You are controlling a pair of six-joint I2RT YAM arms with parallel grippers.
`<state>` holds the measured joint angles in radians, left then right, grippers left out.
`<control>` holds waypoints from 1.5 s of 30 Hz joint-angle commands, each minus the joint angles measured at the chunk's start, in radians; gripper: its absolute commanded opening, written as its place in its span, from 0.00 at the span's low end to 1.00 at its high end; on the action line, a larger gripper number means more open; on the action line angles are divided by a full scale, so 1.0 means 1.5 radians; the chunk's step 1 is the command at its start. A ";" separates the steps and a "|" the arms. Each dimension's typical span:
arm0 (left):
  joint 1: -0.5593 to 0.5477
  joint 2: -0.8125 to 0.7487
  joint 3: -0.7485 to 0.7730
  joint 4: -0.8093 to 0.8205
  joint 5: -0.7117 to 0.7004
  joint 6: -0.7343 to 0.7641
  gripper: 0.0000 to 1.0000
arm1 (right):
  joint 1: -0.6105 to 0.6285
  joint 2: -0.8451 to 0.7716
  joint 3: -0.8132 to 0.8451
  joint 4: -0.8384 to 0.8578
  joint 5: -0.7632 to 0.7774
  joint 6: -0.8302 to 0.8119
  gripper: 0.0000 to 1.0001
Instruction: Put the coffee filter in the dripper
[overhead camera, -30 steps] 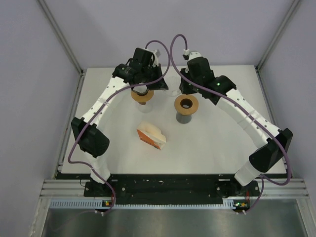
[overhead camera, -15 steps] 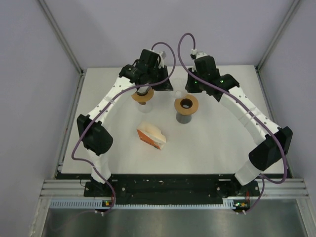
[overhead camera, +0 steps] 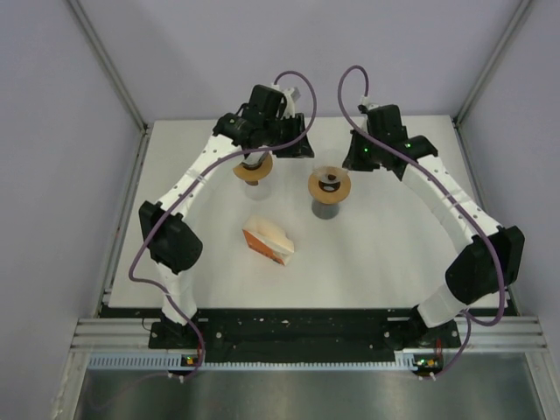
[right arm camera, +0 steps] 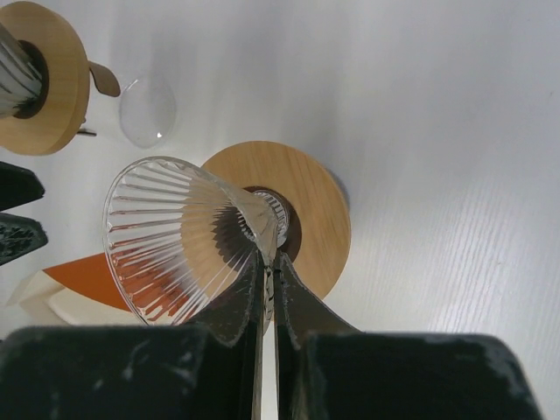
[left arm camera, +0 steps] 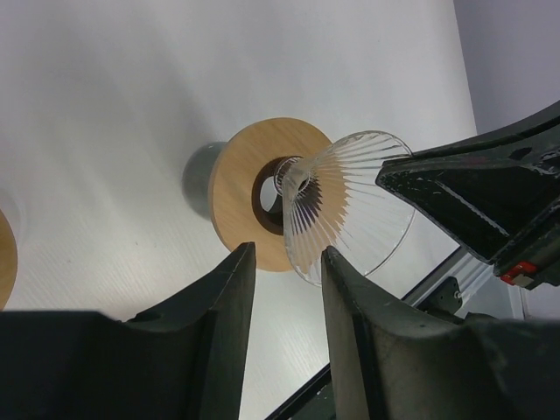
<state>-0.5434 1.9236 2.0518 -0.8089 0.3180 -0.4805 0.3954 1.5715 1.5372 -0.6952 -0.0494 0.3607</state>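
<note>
The coffee filter is a clear ribbed glass cone, tilted, with its narrow end at the hole of the dripper, a wooden ring (right arm camera: 306, 210) on a dark cup. My right gripper (right arm camera: 269, 255) is shut on the cone's wall at its wide rim. From above, the coffee filter hangs over the ring (overhead camera: 330, 185), with the right gripper (overhead camera: 348, 162) to its right. My left gripper (left arm camera: 287, 254) stands open just short of the coffee filter, nothing between its fingers; it (overhead camera: 297, 150) sits left of the cone. A white and orange pack lies on the table nearer the arm bases.
A second wooden ring (overhead camera: 253, 168) on a cup stands left of the first, under the left arm. A small clear round piece (right arm camera: 147, 109) lies on the table between the two rings. White table edges and grey walls surround the work area.
The left jaws have opened and sit clear of the glass cone. The right jaws have closed on the cone, and the right wrist has swung to the right.
</note>
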 commanded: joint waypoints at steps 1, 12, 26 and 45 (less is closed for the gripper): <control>-0.003 0.009 0.032 0.034 0.017 0.010 0.42 | -0.026 -0.034 0.005 0.036 -0.072 0.018 0.00; -0.011 0.017 0.020 0.038 0.029 0.017 0.41 | -0.035 -0.022 0.008 0.008 -0.122 0.012 0.00; -0.014 0.032 -0.023 0.055 0.069 0.006 0.30 | -0.035 -0.001 -0.008 -0.013 -0.075 -0.014 0.00; -0.016 0.054 -0.099 0.078 0.106 -0.020 0.05 | -0.038 0.059 -0.030 -0.011 -0.078 -0.036 0.00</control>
<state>-0.5598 2.0048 1.9434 -0.7406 0.4274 -0.4988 0.3504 1.6226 1.5188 -0.7185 -0.1802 0.3313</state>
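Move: The left hand's open fingers are making for the dripper, whose middle lies about 5 cm to its right, 1 cm ahead and 6 cm below. The right hand already pinches the dripper's rim; the wooden collar on the glass server it is bound for lies some 2 cm ahead, 4 cm left and 8 cm below that hand. The other dripper stand is roughly 18 cm left of this collar and 4 cm farther out, at about the same height. The left fingers close on the near-left part of the dripper's rim and pinch it, after the hand eases a couple of centimetres right, then sinks about 6 cm, tipping down some 10 degrees. The right hand keeps its pinch on the opposite side, drawing back about a centimetre before lowering the dripper roughly 3 cm towards the wooden collar. ##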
